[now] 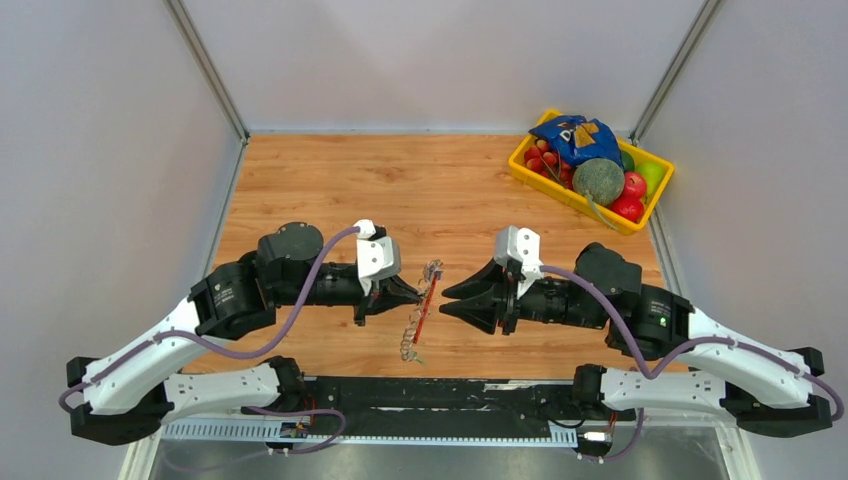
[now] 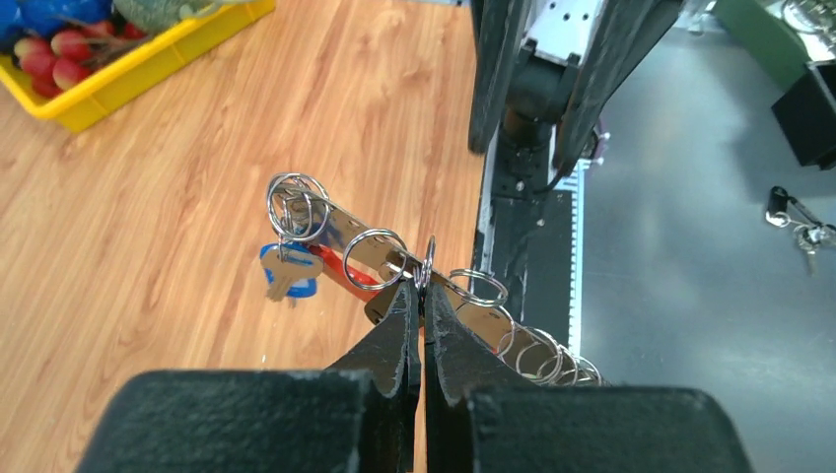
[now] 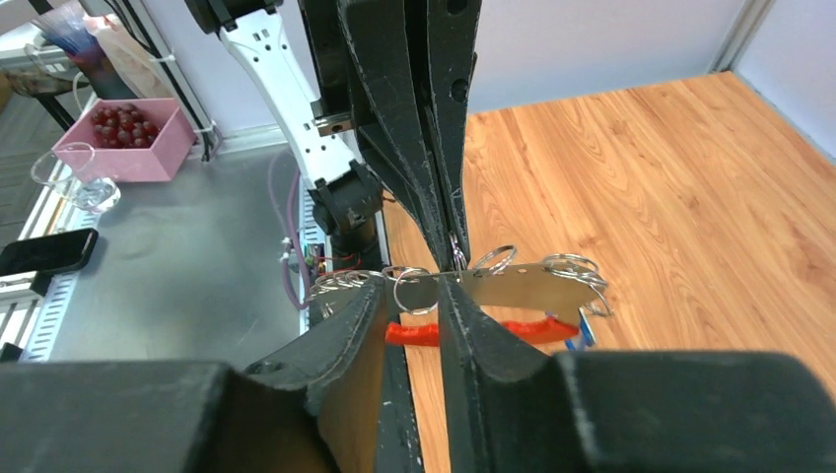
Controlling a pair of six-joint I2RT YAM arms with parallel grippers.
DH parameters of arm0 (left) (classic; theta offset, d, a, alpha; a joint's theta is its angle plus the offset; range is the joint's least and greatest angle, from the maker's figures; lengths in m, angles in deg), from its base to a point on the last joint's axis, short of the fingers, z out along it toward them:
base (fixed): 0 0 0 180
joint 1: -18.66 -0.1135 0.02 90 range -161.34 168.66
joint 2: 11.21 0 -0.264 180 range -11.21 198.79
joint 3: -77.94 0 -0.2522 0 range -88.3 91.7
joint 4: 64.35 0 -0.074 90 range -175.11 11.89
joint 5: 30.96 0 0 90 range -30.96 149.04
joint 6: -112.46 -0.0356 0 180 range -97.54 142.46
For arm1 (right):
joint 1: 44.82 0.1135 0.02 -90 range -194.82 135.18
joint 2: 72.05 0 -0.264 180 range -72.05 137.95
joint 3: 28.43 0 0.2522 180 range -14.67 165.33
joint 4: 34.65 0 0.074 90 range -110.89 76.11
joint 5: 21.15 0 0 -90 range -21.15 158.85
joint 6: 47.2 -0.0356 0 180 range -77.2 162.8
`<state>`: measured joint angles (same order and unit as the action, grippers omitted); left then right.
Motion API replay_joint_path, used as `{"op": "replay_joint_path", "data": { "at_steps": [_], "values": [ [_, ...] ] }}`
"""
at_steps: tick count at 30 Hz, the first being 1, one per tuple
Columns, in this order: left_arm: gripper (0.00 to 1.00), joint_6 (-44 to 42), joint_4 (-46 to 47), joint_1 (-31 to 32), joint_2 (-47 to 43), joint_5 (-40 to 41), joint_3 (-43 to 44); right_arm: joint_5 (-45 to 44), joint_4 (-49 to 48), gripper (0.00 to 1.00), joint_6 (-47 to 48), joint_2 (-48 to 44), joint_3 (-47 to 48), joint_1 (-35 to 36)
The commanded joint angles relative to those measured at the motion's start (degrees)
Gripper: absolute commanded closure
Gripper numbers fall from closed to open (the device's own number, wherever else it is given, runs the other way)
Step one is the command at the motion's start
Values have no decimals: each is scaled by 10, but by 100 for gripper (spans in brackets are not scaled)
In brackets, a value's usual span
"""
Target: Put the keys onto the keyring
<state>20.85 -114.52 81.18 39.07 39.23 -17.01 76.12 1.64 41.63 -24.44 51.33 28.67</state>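
The keyring [image 1: 424, 305] is a grey strap with a red strip and several silver rings, hanging in the air between my two grippers. My left gripper [image 2: 422, 296] is shut on one thin ring [image 2: 427, 264] at the strap's edge. A blue-headed key [image 2: 289, 274] dangles from the end ring [image 2: 299, 207]. In the right wrist view my right gripper [image 3: 414, 294] is open, its fingertips on either side of a ring on the strap [image 3: 513, 286], with the red strip [image 3: 409, 333] below. The left gripper's fingers [image 3: 434, 148] reach in from the side.
A yellow bin [image 1: 560, 195] with fruit and a blue bag stands at the back right of the wooden table. The black base rail [image 1: 430, 392] runs along the near edge, below the strap's lower end.
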Motion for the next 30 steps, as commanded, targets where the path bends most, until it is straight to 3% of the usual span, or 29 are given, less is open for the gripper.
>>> {"op": "replay_joint_path", "data": {
  "at_steps": [1, 8, 22, 30],
  "values": [
    [100, -20, -63, -1, 21, 39, 41, -40, 101, 67, 7, 2, 49, 4],
    [100, -36, -136, -1, 61, 40, 77, -15, 150, 52, 55, 35, 76, 4],
    [100, -57, -166, 8, 89, 7, 80, 40, 149, 47, 190, 102, 78, 4],
    [100, -61, -163, 26, 89, -8, 74, 44, 114, 50, 210, 108, 65, 4]
  ]
}}
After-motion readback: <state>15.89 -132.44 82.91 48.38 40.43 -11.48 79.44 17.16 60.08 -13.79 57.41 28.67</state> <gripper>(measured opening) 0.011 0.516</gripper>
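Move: About 5 cm to the left of the right fingertips, 1 cm ahead and 1 cm lower, is the ring that the shut left fingers already pinch, right at their own tips. The ringed strip's middle lies some 5 cm left, 2 cm back and 3 cm below the right hand. The blue key hangs about 6 cm ahead, 2 cm left and 5 cm below it; the green key sits roughly 11 cm back, 5 cm left and 5 cm below. Sinking together by about 6.5 cm, both hands tip their fingers some 20 degrees more steeply down, the left keeping its pinch on the ring. The right hand first backs off about 1.5 cm to its right, then comes nearly 3 cm left towards the held ring, its already parted fingers opening wider, with a slight roll; contact with the strip can't be made out. ##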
